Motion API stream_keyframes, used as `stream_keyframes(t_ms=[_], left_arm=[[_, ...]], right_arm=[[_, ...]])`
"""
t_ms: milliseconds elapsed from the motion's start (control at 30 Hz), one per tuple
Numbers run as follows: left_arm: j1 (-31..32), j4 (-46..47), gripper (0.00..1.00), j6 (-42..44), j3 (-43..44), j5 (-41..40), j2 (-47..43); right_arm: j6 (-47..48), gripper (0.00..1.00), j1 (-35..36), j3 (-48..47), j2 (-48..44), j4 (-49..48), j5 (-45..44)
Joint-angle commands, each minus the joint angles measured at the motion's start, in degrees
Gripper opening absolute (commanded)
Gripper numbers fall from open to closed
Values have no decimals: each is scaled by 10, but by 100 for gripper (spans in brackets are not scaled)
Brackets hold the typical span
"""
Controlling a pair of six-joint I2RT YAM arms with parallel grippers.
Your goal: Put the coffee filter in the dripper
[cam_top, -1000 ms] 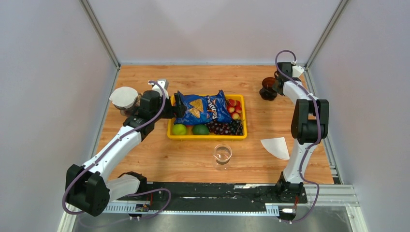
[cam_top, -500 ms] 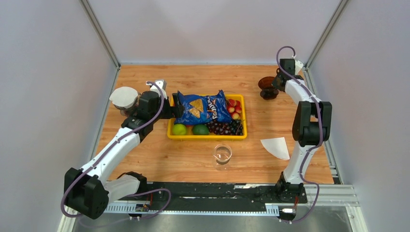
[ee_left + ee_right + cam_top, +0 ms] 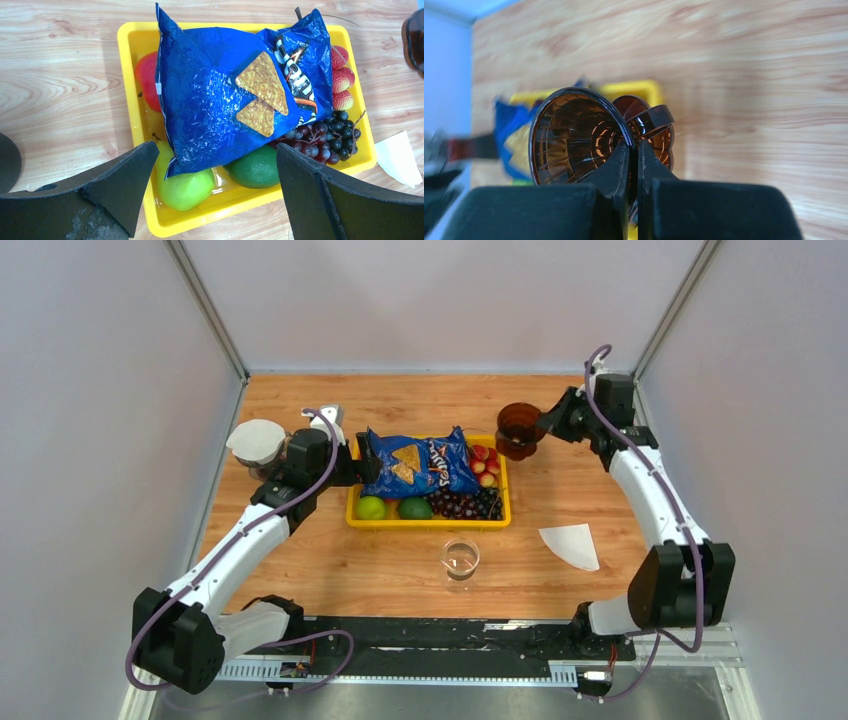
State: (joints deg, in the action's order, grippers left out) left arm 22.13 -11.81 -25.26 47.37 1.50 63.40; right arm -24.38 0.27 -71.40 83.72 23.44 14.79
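My right gripper [image 3: 545, 423] is shut on the rim of the brown translucent dripper [image 3: 517, 428] and holds it in the air, tilted, over the right end of the yellow tray. In the right wrist view the dripper [image 3: 574, 135] opens toward the camera, its wall pinched between the right gripper [image 3: 634, 145] jaws. The white coffee filter [image 3: 570, 544] lies flat on the table at the right front; the left wrist view shows the filter [image 3: 398, 159] at its right edge. My left gripper [image 3: 362, 462] stands open at the tray's left end, and the left gripper [image 3: 217, 146] holds nothing.
The yellow tray [image 3: 428, 521] holds a blue chip bag [image 3: 415, 465], green fruit, grapes and lychees. A clear glass [image 3: 460, 558] stands in front of the tray. A white round thing [image 3: 256, 440] sits on a dark object at the far left.
The right gripper closed on the dripper's rim, lifted it off the table at the back right and swung it left toward the tray. The left arm has not moved.
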Motion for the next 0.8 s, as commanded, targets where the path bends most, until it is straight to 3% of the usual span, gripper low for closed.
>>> stream_keyframes(t_ms=[0, 167, 300, 767], left_arm=[[2, 17, 100, -2, 10, 16, -8], [2, 24, 100, 0, 6, 27, -7], [2, 23, 100, 1, 7, 28, -5], [2, 19, 100, 1, 11, 37, 5]], right_arm=[[48, 0, 82, 24, -80, 17, 161], [104, 0, 217, 0, -114, 128, 138], [121, 0, 284, -9, -143, 179, 136], [152, 0, 371, 22, -176, 215, 170]])
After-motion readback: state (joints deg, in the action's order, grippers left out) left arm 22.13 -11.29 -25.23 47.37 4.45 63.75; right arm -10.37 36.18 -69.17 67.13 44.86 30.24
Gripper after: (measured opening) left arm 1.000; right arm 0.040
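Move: The right gripper already holds the brown dripper aloft. The clear glass lies about 25 cm back from this hand, 23 cm to its left and 15 cm below. From the hand, the yellow tray's middle is some 31 cm left and 3 cm back, and the coffee filter on the table 18 cm back and 4 cm right, both roughly 20 cm below. From the left hand, the glass is around 16 cm back, 25 cm right and 13 cm lower. Swing the right gripper back some 23 cm and left about 19 cm, past the yellow tray's near right corner towards the clear glass, easing off over the second half. Rise only about 3 cm and turn the hand some 55 degrees counter-clockwise as it travels. Keep the fingers shut on the dripper. ##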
